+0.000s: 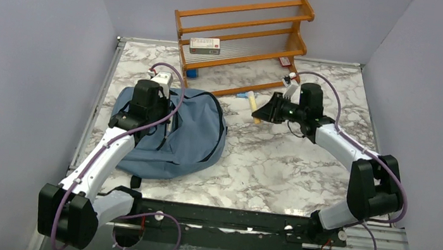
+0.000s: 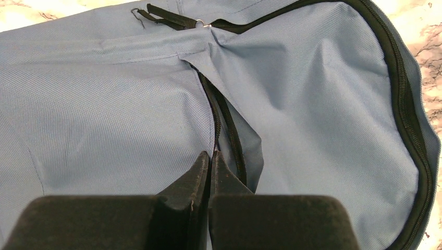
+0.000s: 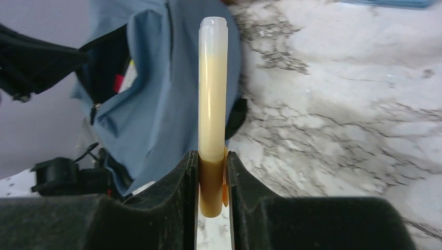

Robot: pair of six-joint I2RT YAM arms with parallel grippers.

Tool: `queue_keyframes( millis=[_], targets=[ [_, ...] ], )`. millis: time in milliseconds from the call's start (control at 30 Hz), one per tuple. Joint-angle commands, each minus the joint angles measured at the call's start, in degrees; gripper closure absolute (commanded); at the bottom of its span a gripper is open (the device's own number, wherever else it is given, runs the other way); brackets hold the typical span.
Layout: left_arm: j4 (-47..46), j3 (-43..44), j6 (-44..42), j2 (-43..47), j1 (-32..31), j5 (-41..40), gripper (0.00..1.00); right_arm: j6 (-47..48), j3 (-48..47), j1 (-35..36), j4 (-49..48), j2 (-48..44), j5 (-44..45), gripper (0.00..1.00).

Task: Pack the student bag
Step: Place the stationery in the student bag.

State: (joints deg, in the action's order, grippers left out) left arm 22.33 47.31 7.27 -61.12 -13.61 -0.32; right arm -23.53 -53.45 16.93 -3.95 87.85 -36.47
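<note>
The student bag is a dusty-blue backpack lying flat on the left of the marble table. Its black zipper is parted. My left gripper rests on the bag, shut, with its tips pinched at the zipper's edge. My right gripper hovers to the right of the bag, shut on a pale yellow tube with a clear cap. The tube points toward the back of the table, and the bag's dark opening shows in the right wrist view.
A wooden rack stands at the back with a small box on its shelf. A blue item and a red one sit under the rack, and a light-blue piece lies in front of it. Grey walls enclose the table.
</note>
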Motion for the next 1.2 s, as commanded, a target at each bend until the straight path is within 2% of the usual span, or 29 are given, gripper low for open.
queue_keyframes(
  millis=[0,333,600,1000,1167],
  targets=[
    [-3.28,1.63,1.47,0.57,-0.37,3.31,1.00,-4.59,-1.72,1.92,-3.95,-0.43,-10.72,0.99],
    [-3.48,1.20,2.29,0.25,-0.37,3.92,1.00,-6.89,-7.71,12.01,-0.29,2.74,-7.87,0.99],
    [-3.44,2.26,1.78,-0.12,-0.37,4.30,1.00,-9.24,-14.02,20.15,-0.32,9.94,-5.61,0.99],
    [-3.48,1.76,1.44,1.06,-0.37,4.54,1.00,-8.67,-28.36,27.12,6.67,22.41,-2.55,0.99],
    [-3.69,1.22,1.01,1.92,-0.37,3.86,1.00,-8.47,-30.97,29.55,8.48,25.66,-1.72,0.99]
  ],
)
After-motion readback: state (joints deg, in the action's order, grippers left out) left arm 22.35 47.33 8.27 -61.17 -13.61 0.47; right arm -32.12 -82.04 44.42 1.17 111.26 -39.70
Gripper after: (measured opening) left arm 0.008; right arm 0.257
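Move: The pocket mouth of the student bag lies about 30 cm left of the right hand, some 6 cm back and 4 cm lower; the bag's right rim is 12 cm left, 5 back and 8 below. The light-blue stationery is 9 cm ahead, 3 left, 13 below. For the left hand, still pinching the bag cloth, the pocket mouth is about 2 cm right, 1 ahead, 3 below. The right hand carries the highlighter about 22 cm left and somewhat back towards the left-held pocket, turning counter-clockwise. ##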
